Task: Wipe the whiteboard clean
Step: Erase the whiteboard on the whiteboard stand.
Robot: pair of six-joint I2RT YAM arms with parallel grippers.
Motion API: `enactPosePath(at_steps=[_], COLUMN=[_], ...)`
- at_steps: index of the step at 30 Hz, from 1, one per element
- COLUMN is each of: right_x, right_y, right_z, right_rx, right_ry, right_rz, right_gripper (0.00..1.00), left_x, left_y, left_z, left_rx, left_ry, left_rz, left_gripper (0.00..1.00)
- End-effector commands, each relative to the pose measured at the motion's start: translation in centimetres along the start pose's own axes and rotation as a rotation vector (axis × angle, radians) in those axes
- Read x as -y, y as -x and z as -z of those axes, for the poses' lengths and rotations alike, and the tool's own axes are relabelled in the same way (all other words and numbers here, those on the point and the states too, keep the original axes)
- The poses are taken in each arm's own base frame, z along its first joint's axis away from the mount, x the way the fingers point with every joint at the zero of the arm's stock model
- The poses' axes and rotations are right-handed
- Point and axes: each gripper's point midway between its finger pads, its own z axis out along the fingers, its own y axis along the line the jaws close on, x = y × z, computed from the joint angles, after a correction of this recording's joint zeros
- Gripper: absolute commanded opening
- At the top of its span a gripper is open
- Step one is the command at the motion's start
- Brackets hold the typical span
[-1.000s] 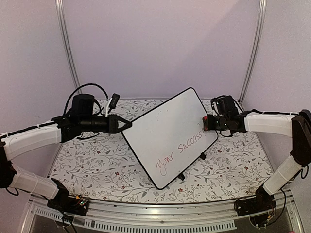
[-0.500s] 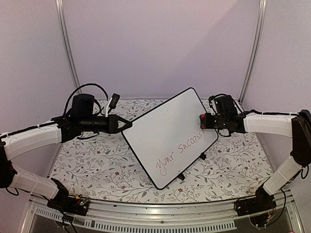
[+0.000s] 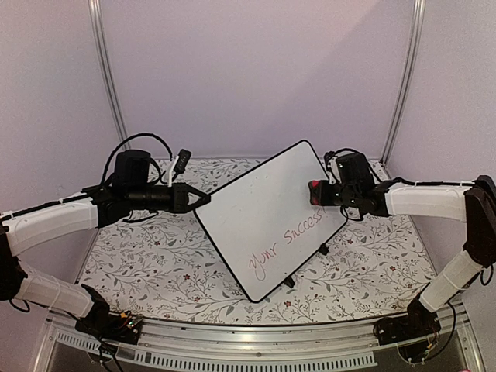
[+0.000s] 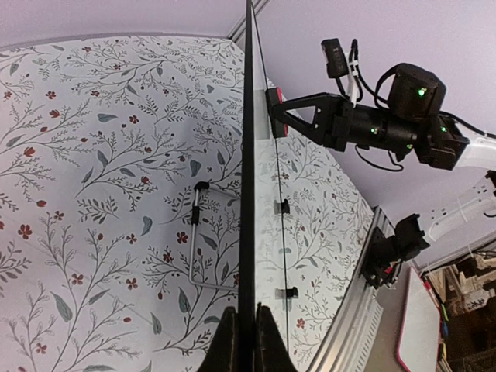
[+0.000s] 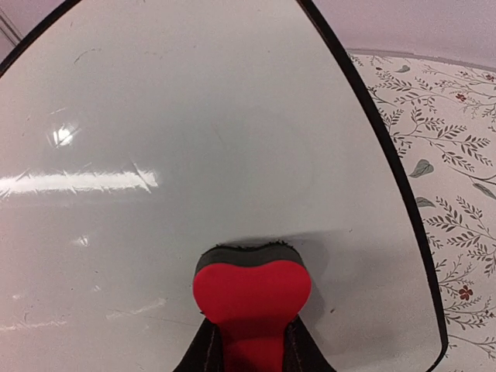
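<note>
The whiteboard [image 3: 267, 221] stands tilted on the table, glossy white with a thin black rim and red handwriting along its lower right. My left gripper [image 3: 203, 201] is shut on the board's left edge; in the left wrist view the rim [image 4: 246, 155] runs straight up from between the fingers of that gripper [image 4: 247, 329]. My right gripper [image 3: 319, 193] is shut on a red eraser [image 3: 315, 191] with a black felt face. The eraser [image 5: 252, 291] presses against the upper right part of the white surface [image 5: 194, 139], above the writing. The right gripper [image 5: 252, 353] shows at the bottom of its wrist view.
The table [image 3: 139, 256] is covered with a floral cloth. A metal rail [image 3: 232, 341] runs along the near edge. Lilac walls close in behind and at both sides. The board's wire stand [image 4: 198, 240] shows behind it in the left wrist view.
My right gripper has carried the eraser leftward from the board's right edge onto its white surface. The left gripper and the board have not moved.
</note>
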Motion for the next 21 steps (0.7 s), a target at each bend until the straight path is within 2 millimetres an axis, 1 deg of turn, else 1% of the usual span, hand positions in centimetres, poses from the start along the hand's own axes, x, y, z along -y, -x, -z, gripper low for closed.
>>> enactPosePath(at_steps=[1,3,4,6,9,11,13,14,16,21], right_x=[-2.5,-2.3,-1.8,0.1,3.4,5.3,6.6,7.0,7.1,5.7], right_y=[0.5,0.7,0.8,1.2,0.9,0.2,-0.2,-0.4,-0.9,-2.3], right_z=[0.8,1.0,1.1,1.4,2.0,2.1,2.4,2.5,2.5,1.7], right_rx=[0.033,0.040,0.045,0.061,0.040,0.018,0.006,-0.001,-0.014,-0.060], right_ry=[0.088,0.075,0.045,-0.064,-0.197,-0.242,-0.262,-0.268,-0.262,-0.168], right_rz=[0.042,0.045,0.043,0.021,-0.008,-0.037,-0.051,-0.051,-0.034,0.004], right_gripper=[0.22,0.22,0.22,0.22,0.22,0.22,0.22,0.22,0.22,0.22], left_x=[0.4,0.4,0.4,0.4,0.4,0.5,0.5,0.5,0.5,0.4], left_y=[-1.5,-1.5,-1.5,-1.5,-1.5,-1.4,-1.4,-1.4,-1.4,-1.5], left_z=[-0.5,-0.5,-0.5,-0.5,-0.4,-0.4,-0.4,-0.4,-0.4,-0.5], left_rx=[-0.053,-0.053,-0.052,-0.053,-0.052,-0.050,-0.049,-0.049,-0.050,-0.054], left_ry=[-0.027,-0.027,-0.027,-0.026,-0.026,-0.028,-0.028,-0.029,-0.028,-0.027], left_rz=[-0.068,-0.069,-0.070,-0.069,-0.069,-0.070,-0.073,-0.073,-0.073,-0.069], left_gripper=[0.00,0.00,0.00,0.00,0.00,0.00,0.00,0.00,0.00,0.00])
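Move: My right hand holds the red eraser at the whiteboard's right part; the right edge is about 6 cm to my right, level ahead, some 2 cm lower. The word "success" is about 6 cm left, 7 cm back and 5 cm below; "your" roughly 18 cm left, 16 cm back and 9 cm lower. From my left hand, that right edge is some 45 cm right, 12 cm ahead and 7 cm lower. My right hand edges a centimetre left, then turns back and sweeps the eraser about 8 cm right towards the whiteboard's right edge, sinking 2 to 3 cm late on and turning some 10 degrees clockwise. The fingers keep their hold on the eraser, while my left hand stays put, still pinching the board's upper-left edge. ##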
